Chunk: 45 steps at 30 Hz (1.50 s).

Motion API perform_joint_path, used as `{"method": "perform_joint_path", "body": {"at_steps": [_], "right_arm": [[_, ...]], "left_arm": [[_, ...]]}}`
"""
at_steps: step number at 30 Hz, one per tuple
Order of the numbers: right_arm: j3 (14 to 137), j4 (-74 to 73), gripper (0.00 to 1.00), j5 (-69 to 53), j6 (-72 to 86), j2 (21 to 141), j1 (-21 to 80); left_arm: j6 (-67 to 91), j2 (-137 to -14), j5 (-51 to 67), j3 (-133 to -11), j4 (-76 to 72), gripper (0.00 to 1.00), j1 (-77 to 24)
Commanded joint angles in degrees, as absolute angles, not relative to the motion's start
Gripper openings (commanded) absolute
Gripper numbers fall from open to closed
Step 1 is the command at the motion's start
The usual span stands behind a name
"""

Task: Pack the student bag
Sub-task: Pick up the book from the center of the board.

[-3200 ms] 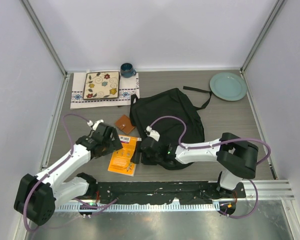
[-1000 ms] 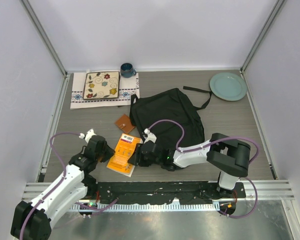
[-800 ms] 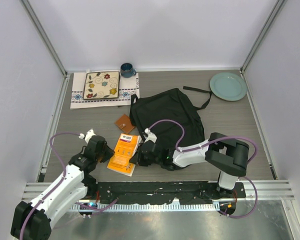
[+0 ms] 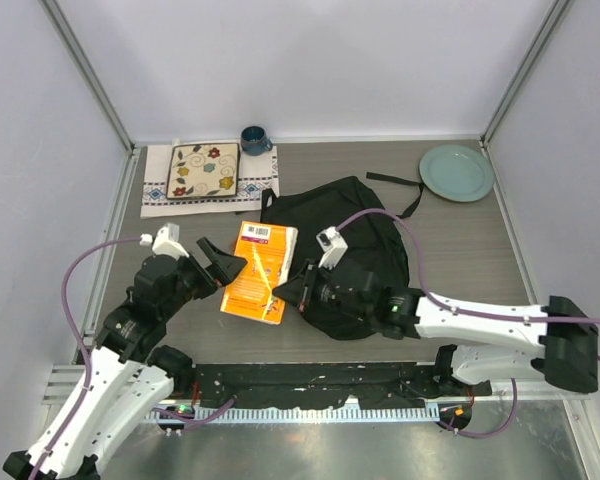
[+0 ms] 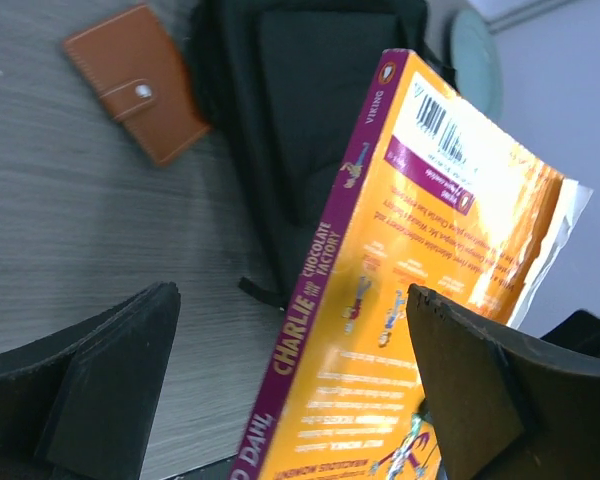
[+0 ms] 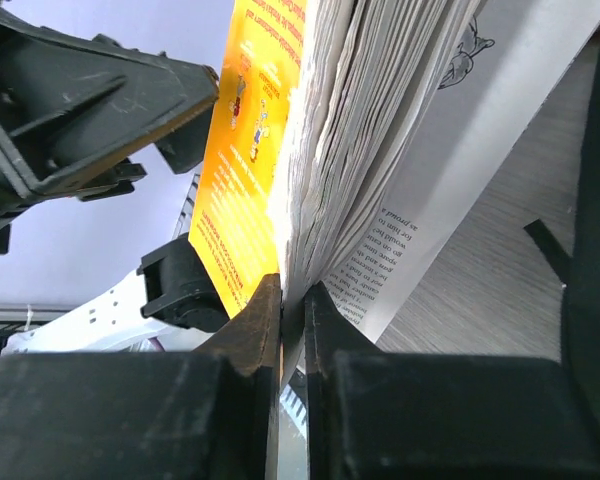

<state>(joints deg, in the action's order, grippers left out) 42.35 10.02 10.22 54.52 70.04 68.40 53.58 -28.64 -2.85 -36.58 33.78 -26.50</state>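
Observation:
The student bag (image 4: pixel 355 235), a black fabric backpack, lies flat at mid-table with its straps trailing toward the back right; it also shows in the left wrist view (image 5: pixel 310 120). An orange paperback book (image 4: pixel 260 270) is raised off the table and tilted, just left of the bag. My right gripper (image 6: pixel 293 300) is shut on the book's page edge (image 6: pixel 320 150), seen from above at the book's right side (image 4: pixel 288 290). My left gripper (image 4: pixel 230 265) is open beside the book's left edge. The purple spine (image 5: pixel 320 300) sits between its spread fingers (image 5: pixel 100 400).
A brown wallet (image 5: pixel 140 95) lies on the table left of the bag, hidden under the book in the top view. At the back left a cloth holds a floral tile (image 4: pixel 202 170), with a blue mug (image 4: pixel 254 139) behind it. A green plate (image 4: pixel 456 172) sits back right.
The book was lying on the table and is now lifted and tilted in my right gripper. My left gripper has stayed wide open and risen alongside the book.

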Motion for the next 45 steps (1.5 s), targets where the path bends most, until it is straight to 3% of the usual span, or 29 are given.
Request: {"method": "perform_joint_path", "body": {"at_steps": [1,9,19,22,29,31,32,34,36,39,40,45], "right_arm": [[42.19,7.92,0.00,10.55,45.90,61.45,67.15],[41.49,1.94,0.00,0.98,36.83,49.50,62.33],[43.15,0.35,0.00,-15.02,30.50,47.63,53.98],[43.59,0.35,0.00,-17.48,29.45,48.07,50.90],[46.75,-4.30,0.01,-23.20,25.84,51.23,45.01],[47.63,-5.62,0.01,-21.29,25.40,51.59,44.21],[47.81,-6.23,0.03,-19.70,25.40,51.68,43.69],[49.03,-10.09,0.38,-12.53,26.01,51.50,42.54],[49.92,-16.83,0.75,4.68,29.52,50.63,41.67],[48.70,-21.00,0.80,15.64,35.67,47.48,41.05],[46.17,-20.40,0.81,15.56,37.34,43.89,40.96],[34.21,-8.72,0.81,4.95,53.03,33.33,41.04]], "left_arm": [[46.60,-31.98,6.49,-41.65,23.83,1.00,-26.63],[47.19,-40.60,26.06,-42.54,5.04,1.00,-26.63],[53.35,-51.59,43.67,-43.77,-14.05,0.97,-26.63],[52.56,-52.12,46.75,-44.21,-13.45,0.81,-26.63],[52.12,-53.26,49.13,-42.89,-12.48,0.11,-26.63],[51.94,-53.78,48.61,-42.89,-11.96,0.00,-26.63],[51.68,-53.96,48.08,-42.98,-11.52,0.00,-26.63],[50.98,-54.05,43.79,-43.77,-7.94,0.00,-26.63],[48.70,-53.09,38.09,-44.82,-3.97,0.00,-26.63],[48.25,-49.76,24.38,-44.74,1.91,0.00,-26.63],[48.95,-48.70,17.39,-44.39,2.19,0.00,-26.63],[55.52,-44.48,4.32,-41.58,0.27,0.00,-26.63]]}}
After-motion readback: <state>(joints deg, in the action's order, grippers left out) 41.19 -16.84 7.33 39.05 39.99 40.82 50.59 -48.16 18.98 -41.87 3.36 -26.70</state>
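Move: The book, held up in the right hand's shut fingers, has its middle about 8 cm to the open left hand's right and 3 cm nearer the base, roughly level. From the right hand, that middle is some 4 cm ahead and 4 cm left. On the table, about 18 cm below, the wallet lies 12 cm ahead of the left hand and 4 cm right; the black bag's middle is 14 cm ahead and 15 cm right of the right hand. Left hand swings some 13 cm right and upward, pinches the book's top corner; right releases it and retreats rightward. ##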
